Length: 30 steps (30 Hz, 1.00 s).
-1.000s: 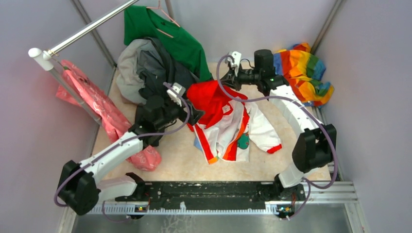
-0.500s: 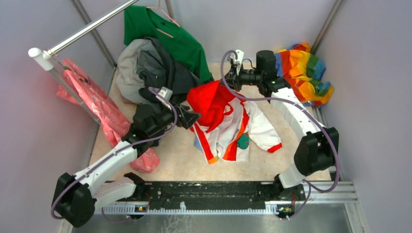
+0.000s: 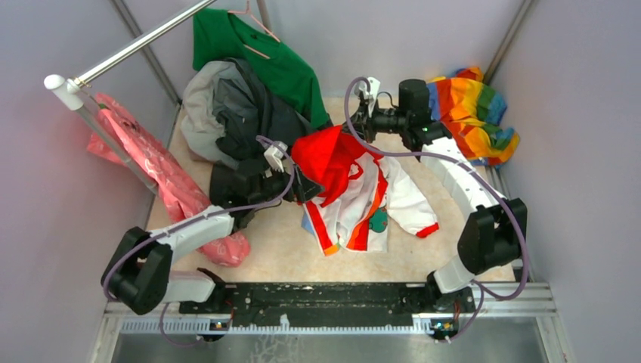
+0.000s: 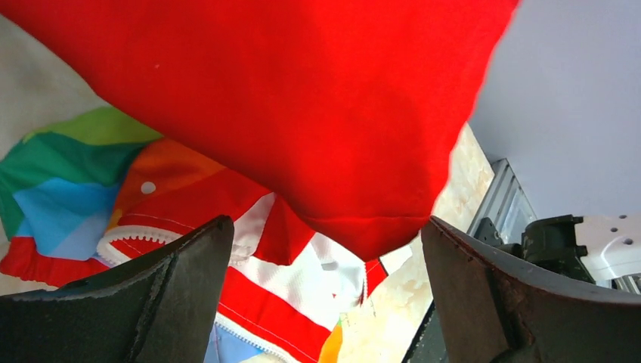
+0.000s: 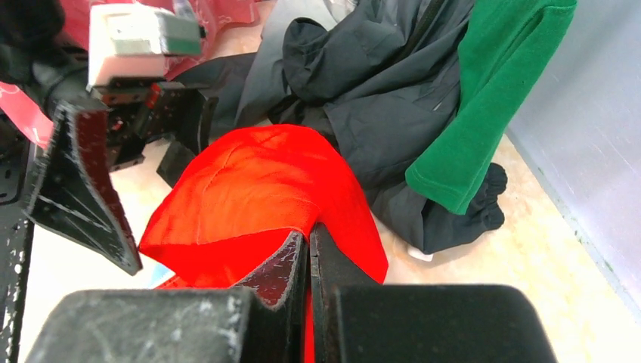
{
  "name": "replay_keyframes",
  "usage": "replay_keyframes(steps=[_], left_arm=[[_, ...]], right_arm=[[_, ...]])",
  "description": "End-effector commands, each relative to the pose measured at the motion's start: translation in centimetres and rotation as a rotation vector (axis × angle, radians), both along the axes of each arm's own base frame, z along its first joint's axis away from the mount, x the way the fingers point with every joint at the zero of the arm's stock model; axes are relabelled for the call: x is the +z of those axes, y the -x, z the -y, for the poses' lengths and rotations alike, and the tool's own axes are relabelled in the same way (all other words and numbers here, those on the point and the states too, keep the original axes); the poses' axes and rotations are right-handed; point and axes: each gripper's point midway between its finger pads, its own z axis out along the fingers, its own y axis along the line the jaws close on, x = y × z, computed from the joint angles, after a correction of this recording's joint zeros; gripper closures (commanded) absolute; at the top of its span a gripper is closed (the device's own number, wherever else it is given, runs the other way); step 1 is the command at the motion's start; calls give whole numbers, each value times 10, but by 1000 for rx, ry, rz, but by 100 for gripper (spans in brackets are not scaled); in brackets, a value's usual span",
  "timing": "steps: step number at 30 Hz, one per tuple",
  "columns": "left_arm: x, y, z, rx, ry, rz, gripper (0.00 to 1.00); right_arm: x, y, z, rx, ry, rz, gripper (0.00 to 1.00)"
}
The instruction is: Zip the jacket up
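Observation:
The jacket [image 3: 363, 200], white with rainbow panels, lies crumpled mid-table with its red hood [image 3: 326, 155] lifted. My right gripper [image 3: 350, 130] is shut on the hood's far edge; in the right wrist view the red cloth [image 5: 249, 189] is pinched between the closed fingers of that gripper [image 5: 308, 243]. My left gripper [image 3: 305, 186] stands open at the hood's left side, the hood's edge between its fingers. In the left wrist view the hood [image 4: 302, 98] hangs into the open left gripper [image 4: 325, 253], and the jacket's white and red front [image 4: 302, 291] lies below.
A heap of dark grey clothes [image 3: 238, 110] and a green shirt [image 3: 261, 53] on a hanger sit at the back left. A pink bag [image 3: 155, 174] leans under a metal rail [image 3: 128, 49]. An all-rainbow cloth [image 3: 472, 113] lies back right.
My left gripper moved down a little and turned at the hood's left edge, fully open. The right gripper lifted the hood slightly and has held still since.

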Motion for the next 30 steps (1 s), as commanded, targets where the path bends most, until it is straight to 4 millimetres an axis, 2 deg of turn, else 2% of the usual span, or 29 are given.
replay_keyframes(steps=[1, 2, 5, 6, 11, 13, 17, 19, 23, 26, 30], left_arm=[[10, -18, 11, 22, 29, 24, 4], [12, -21, 14, 12, 30, 31, 10], [24, -26, 24, -30, 32, 51, 59], [30, -28, 24, -32, 23, 59, 72], [82, -27, 7, 3, -43, 198, 99], [110, -22, -6, 24, -81, 294, 100], [183, -3, -27, 37, -100, 514, 100], [228, 14, -32, 7, -83, 630, 100], [313, 60, -35, -108, 9, 844, 100], [359, 90, -35, -190, 76, 966, 100], [414, 117, -41, -225, 168, 1104, 100]], right_arm=[[32, 8, 2, 8, -41, 83, 100], [32, 9, 2, 9, -40, 83, 100], [34, 11, 4, 6, -27, 98, 100], [35, 12, 6, 2, -16, 108, 100], [50, 22, 21, -27, 68, 159, 100], [68, 31, 26, -24, 93, 196, 100], [131, 66, 35, 19, 92, 311, 100], [166, 88, 40, 37, 75, 370, 100], [233, 139, 49, 86, 12, 505, 100], [266, 176, 57, 154, -54, 561, 100], [302, 196, 63, 148, -122, 595, 100]])
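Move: The jacket's red hood edge, drooping just beyond the open left fingers, lies about 3 cm ahead, 2 cm right and 1 cm below that hand. The jacket's white body on the table is some 12 cm to the left hand's right, 3 cm back and 12 cm down; the dark jacket lies 22 cm ahead, 15 cm left, 10 cm down. The right hand still pinches the hood's far edge; the left hand's grasping spot is roughly 10 cm back, 8 cm left and 12 cm below it. The drooping edge of the red hood is met by the left hand easing about 3 cm forward, slightly right and down, fingers closing to pinch it. Straight away that hand hoists it far above the table and draws back, wrist tipping its fingers upward by some 55 degrees; the right hand, keeping its pinch, follows a little later, up nearly 30 cm, back and slightly right. ##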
